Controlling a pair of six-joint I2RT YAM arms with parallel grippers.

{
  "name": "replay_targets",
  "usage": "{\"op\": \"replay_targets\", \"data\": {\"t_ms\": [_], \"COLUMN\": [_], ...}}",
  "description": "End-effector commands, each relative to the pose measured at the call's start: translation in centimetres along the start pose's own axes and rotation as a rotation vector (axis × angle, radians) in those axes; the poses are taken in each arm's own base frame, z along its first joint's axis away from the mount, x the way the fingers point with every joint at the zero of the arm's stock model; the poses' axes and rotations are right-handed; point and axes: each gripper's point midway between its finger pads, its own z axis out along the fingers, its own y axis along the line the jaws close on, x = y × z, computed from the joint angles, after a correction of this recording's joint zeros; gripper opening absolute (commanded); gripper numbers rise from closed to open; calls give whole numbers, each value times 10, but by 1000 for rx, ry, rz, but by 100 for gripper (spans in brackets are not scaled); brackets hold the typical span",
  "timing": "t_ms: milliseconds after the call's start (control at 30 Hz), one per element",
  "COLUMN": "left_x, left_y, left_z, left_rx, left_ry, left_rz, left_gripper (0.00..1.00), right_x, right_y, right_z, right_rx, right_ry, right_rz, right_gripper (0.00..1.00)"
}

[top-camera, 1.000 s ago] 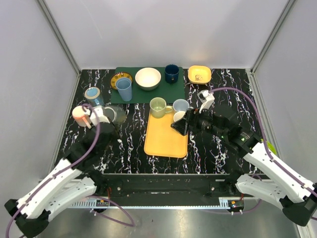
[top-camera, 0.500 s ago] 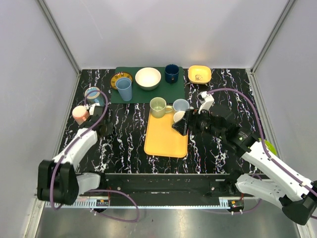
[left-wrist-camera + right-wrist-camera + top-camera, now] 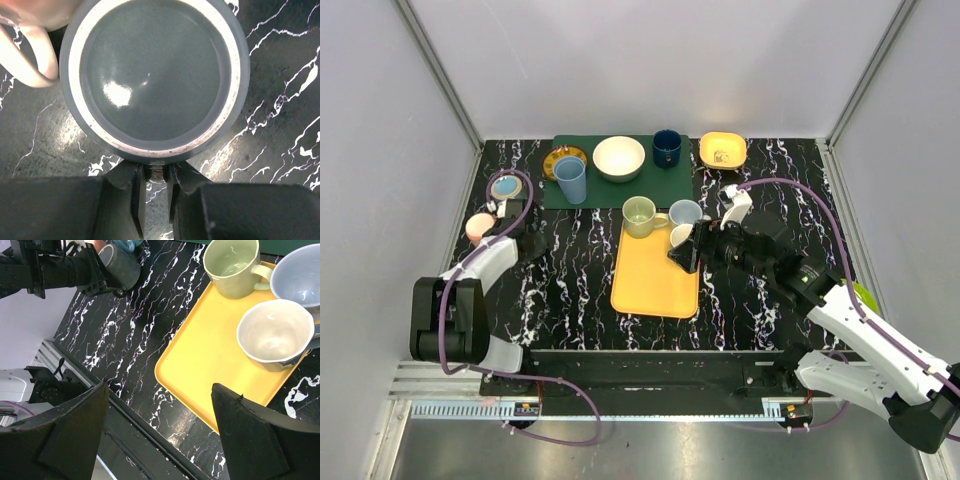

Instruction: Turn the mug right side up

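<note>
The grey mug (image 3: 152, 75) fills the left wrist view, its flat base with a pale ring facing the camera. My left gripper (image 3: 156, 180) is shut on the mug's handle (image 3: 157, 173). In the right wrist view the mug (image 3: 120, 264) is on its side at the end of the left gripper, just above the black table. In the top view the left gripper (image 3: 528, 247) is at the table's left; the mug is hard to make out there. My right gripper (image 3: 684, 252) is open and empty above the yellow tray (image 3: 210, 355).
A green mug (image 3: 640, 216), a blue-grey mug (image 3: 685, 212) and a white mug (image 3: 682, 235) stand on the tray's far end. A pink mug (image 3: 480, 227) is right beside the left gripper. A green mat (image 3: 620, 188) at the back holds a blue cup, a white bowl and a navy mug.
The left arm has folded back toward the left and its gripper has drawn the grey mug leftward, nearer the pink mug. The right arm has hardly moved.
</note>
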Motion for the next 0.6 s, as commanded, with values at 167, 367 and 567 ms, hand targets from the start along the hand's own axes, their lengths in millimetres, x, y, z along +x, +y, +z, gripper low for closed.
{"op": "replay_targets", "data": {"t_ms": [167, 367, 567], "left_x": [-16, -12, 7], "left_y": [-4, -4, -44], "left_z": [-13, -52, -115], "left_rx": [60, 154, 429], "left_ry": [-64, -111, -172], "left_rz": [-61, -101, -74], "left_gripper": [60, 70, 81], "right_x": [-4, -11, -24], "right_y": [-10, -50, -107], "right_z": [0, -4, -3], "right_rx": [57, 278, 579], "right_ry": [-18, -52, -83], "right_rz": [-37, -67, -187], "right_gripper": [89, 89, 91]}}
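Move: Between the left fingers is the dark grey mug's handle; the mug's middle is about 5 cm ahead and 1 cm left of the left hand, level with it. The peach mug stands 4 cm ahead and 11 left, the blue mug 14 ahead and 4 left. The white-lined mug lies about 9 cm ahead of the right hand, 2 left, 21 below; the pale blue mug 7 cm beyond it, the green mug 16 ahead and 13 left. Letting go of the grey mug's handle, the left fingers spread wide while the hand almost stays put, then it climbs some 7 cm away, drawing back about 3 and slightly right as its tips swing up. The open right hand starts slowly, then goes about 5 cm right, 4 down and 4 forward, rolling its left side down and turning clockwise to bring the white-lined mug nearer the middle of its view. ##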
